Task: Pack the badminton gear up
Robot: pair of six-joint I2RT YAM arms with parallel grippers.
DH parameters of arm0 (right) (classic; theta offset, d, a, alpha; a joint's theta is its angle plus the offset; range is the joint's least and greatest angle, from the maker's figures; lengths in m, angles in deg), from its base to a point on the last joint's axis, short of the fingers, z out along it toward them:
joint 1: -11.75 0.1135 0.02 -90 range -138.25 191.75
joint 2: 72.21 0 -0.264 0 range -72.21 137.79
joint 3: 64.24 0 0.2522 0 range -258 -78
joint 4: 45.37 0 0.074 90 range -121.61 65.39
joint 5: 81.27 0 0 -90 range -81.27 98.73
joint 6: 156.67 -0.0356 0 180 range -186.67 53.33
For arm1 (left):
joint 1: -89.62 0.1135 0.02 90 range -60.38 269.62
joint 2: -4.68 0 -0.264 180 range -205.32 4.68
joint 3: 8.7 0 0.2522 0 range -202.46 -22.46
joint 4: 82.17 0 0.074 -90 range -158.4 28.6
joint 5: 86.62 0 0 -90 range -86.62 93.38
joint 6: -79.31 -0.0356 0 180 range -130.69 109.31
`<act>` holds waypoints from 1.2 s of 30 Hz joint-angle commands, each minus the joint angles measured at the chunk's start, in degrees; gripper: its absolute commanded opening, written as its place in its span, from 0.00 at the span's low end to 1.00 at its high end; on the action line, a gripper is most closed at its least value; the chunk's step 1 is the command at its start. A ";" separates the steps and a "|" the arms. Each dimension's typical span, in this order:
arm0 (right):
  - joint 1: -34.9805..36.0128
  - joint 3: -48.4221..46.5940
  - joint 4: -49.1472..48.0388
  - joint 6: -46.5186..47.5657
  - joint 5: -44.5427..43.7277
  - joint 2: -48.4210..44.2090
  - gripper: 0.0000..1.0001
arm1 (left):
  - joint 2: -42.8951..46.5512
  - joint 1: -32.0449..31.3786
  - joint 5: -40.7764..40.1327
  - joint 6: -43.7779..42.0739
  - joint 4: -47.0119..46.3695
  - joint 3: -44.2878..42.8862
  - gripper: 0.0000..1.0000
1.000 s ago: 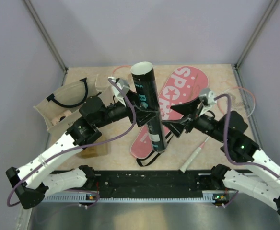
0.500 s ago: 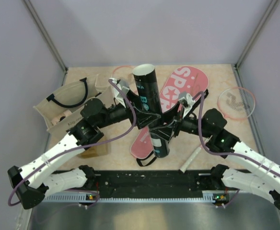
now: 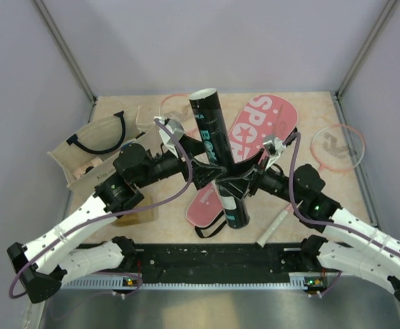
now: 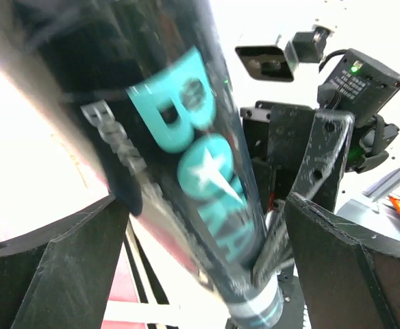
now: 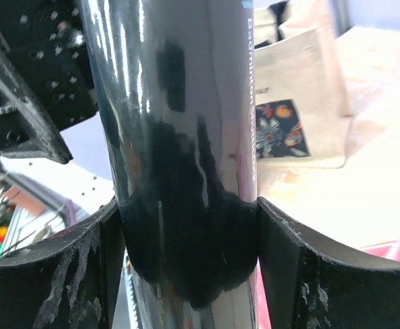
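The black tube [image 3: 214, 147] with teal lettering stands tilted above the table, open end up and away. My right gripper [image 3: 231, 186] is shut on its lower part; in the right wrist view both pads press the glossy tube [image 5: 186, 171] at the right gripper [image 5: 190, 205]. My left gripper [image 3: 209, 171] is open around the tube [image 4: 200, 171], with gaps on both sides at the left gripper [image 4: 207, 205]. The pink "SPORT" cover [image 3: 265, 120] lies under the tube. One racket's pink rim [image 3: 337, 147] lies at the right, and a white handle [image 3: 275, 226] lies near the front.
A beige tote bag [image 3: 97, 140] with black handles lies open at the left, also visible as the tote bag [image 5: 296, 103] beyond the tube. A small brown box [image 3: 135, 216] sits beside my left arm. A second pink rim [image 3: 174, 103] shows behind the tube. Walls close in on three sides.
My right gripper came in from the right and closed on the tube's lower part. My left gripper opened off the tube. The tube shifted a little toward the right.
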 commanded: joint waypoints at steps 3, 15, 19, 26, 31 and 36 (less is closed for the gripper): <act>-0.15 -0.01 -2.18 0.33 -16.27 -4.71 0.34 | 4.07 -0.17 -2.97 -4.98 -0.57 2.52 0.99; -10.85 0.51 11.36 -5.98 -41.51 -3.31 0.31 | 7.05 -0.17 -10.87 -14.81 9.45 6.91 0.99; -20.60 2.89 13.91 -11.25 -42.12 -1.03 0.30 | 9.08 -0.26 -16.31 -16.23 10.85 9.55 0.99; -35.55 5.09 12.78 -14.78 -37.55 9.34 0.31 | 9.87 -0.17 -27.13 -18.34 12.70 11.84 0.99; -42.68 2.28 13.12 -14.78 -36.06 18.65 0.33 | 10.14 -0.17 -29.16 -17.46 13.05 12.63 0.99; -45.14 -1.32 12.68 -13.02 -35.18 27.71 0.36 | 9.69 -0.17 -24.25 -22.11 17.53 10.88 0.99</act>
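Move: The black tube, already pinched by the right hand, is bound for the free strip between the pink bag and the right racket's head: some 18 cm ahead of that hand, 30 cm to its right and 28 cm down. The bag's middle lies about 17 cm ahead and 3 cm right, the racket head about 24 cm ahead and 45 cm right, both some 31 cm below. From the open left hand the strip lies about 16 cm ahead, 38 cm right and 34 cm down. The black tube is carried in the right hand's kept grip out from between the left hand's already open fingers, about 30 cm right and some 18 cm forward over the bag, going down steeply in the later part, while the hand swings clockwise and tips its fingers down. The left hand backs off left and down, still wide open, turning counter-clockwise. ##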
